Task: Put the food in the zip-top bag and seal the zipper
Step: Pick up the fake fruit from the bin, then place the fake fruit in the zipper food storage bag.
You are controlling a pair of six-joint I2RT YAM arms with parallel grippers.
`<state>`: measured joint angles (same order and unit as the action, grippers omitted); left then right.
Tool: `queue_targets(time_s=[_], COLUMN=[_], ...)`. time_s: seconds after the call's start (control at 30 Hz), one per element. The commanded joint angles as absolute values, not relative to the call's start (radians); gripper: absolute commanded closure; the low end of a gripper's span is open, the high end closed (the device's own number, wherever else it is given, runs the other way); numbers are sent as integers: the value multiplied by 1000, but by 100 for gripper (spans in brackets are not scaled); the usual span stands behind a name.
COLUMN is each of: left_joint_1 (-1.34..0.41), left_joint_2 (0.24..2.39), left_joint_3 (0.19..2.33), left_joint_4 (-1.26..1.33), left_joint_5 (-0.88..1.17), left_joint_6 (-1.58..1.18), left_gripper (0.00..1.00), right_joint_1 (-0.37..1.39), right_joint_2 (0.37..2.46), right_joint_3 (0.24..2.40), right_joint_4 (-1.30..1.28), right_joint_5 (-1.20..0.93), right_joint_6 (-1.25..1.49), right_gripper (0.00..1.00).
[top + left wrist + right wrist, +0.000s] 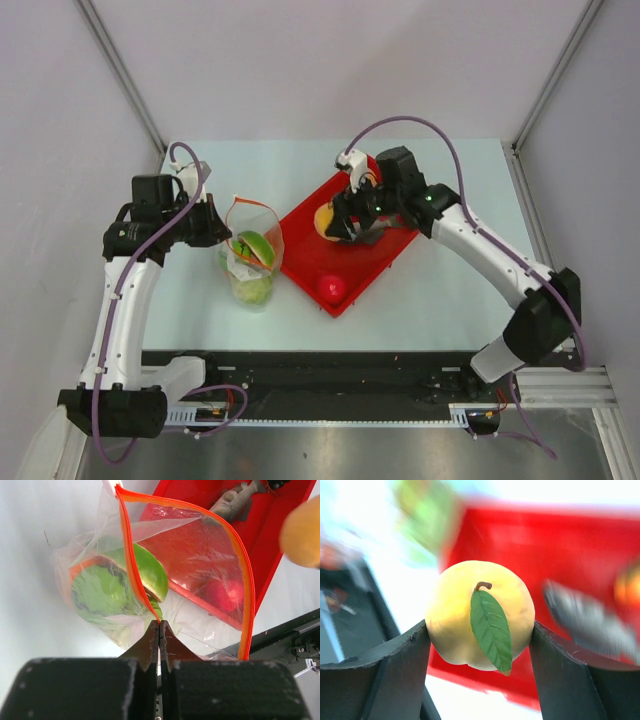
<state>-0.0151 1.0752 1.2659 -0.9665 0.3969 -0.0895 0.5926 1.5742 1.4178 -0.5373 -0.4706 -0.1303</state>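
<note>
The clear zip-top bag [250, 262] stands open on the table, left of the red tray [303, 255]. My left gripper [159, 624] is shut on its rim, pinching the orange-red zipper [128, 555]. The mouth gapes wide. Green food sits inside: a dark-striped melon [97, 592] and a lighter green piece [152, 572]. My right gripper [480, 630] is shut on a yellow peach [470, 605] with a green leaf, held above the tray [545, 545]. In the top view the peach [326, 221] hangs over the tray's middle.
A grey fish [235, 500] lies in the tray beside the right gripper [338, 224]. A red tomato [331, 288] sits in the tray's near corner. The right wrist view is motion-blurred. A black rail [330, 372] runs along the table's near edge.
</note>
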Motion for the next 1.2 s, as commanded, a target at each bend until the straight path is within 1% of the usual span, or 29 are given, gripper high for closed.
queue_targets(time_s=[0.0,0.1,0.23,0.4,0.53,0.57,0.6,0.63,0.7,0.73,0.77,0.97,1.07,1.1,1.17], left_joint_1=[-14,-15,-15,-15,-15,-15,-15,-15,-15,-15,-15,-15,-15,-15,-14], left_joint_2=[1065,1066,1068,1069,1066,1065,1065,1065,1063,1065,1063,1066,1068,1066,1066], left_joint_3=[1270,1269,1267,1266,1261,1261,1261,1259,1261,1262,1261,1264,1266,1267,1266], left_joint_4=[-931,-925,-923,-923,-923,-922,-922,-922,-925,-928,-928,-927,-925,-925,-927], left_joint_5=[426,431,442,445,448,446,443,445,443,442,442,446,445,443,440], left_joint_6=[-100,-110,-123,-123,-121,-123,-120,-120,-115,-114,-114,-115,-115,-115,-115], left_gripper=[100,100,100,100,100,100,100,100,100,100,100,100,100,100,100], right_joint_1=[675,768,814,861,888,891,894,897,907,907,905,832,752,697,646], right_joint_2=[1483,1529,1617,1729,1775,1779,1787,1787,1778,1769,1760,1669,1637,1632,1629], right_joint_3=[1502,1580,1673,1741,1749,1747,1749,1750,1767,1773,1775,1730,1658,1634,1566], right_joint_4=[-249,-201,-170,-198,-236,-238,-239,-250,-271,-288,-299,-374,-416,-416,-410], right_joint_5=[-591,-568,-552,-538,-519,-514,-509,-506,-500,-497,-492,-528,-503,-494,-436], right_joint_6=[27,86,109,45,3,2,2,2,-20,-23,-28,-25,-23,-25,-34], right_gripper=[49,50,49,48,45,42,38,23,12,4,2,0,0,0,0])
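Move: The right hand already holds the yellow fruit over the bin. The zip-top bag's open mouth lies some 18 cm to its left, 4 cm back and about level. The watermelon slice sits just inside the bag, 19 cm left, 4 cm back and 6 cm below the hand. Down in the bin, roughly 16 cm below, are the red fruit (7 back, 4 left) and the fish (7 ahead, 5 right). The mouth's middle is 7 cm right, 1 ahead and 3 below the left hand. Still gripping the yellow fruit, the right hand carries it up about 15 cm and left some 16, drawing slightly back, fingers tilting upward; sinks about 9 cm to the bag's mouth and opens fully to let go. It then comes away right, rising a little and heading forward. The left hand keeps its pinch on the zipper rim. ##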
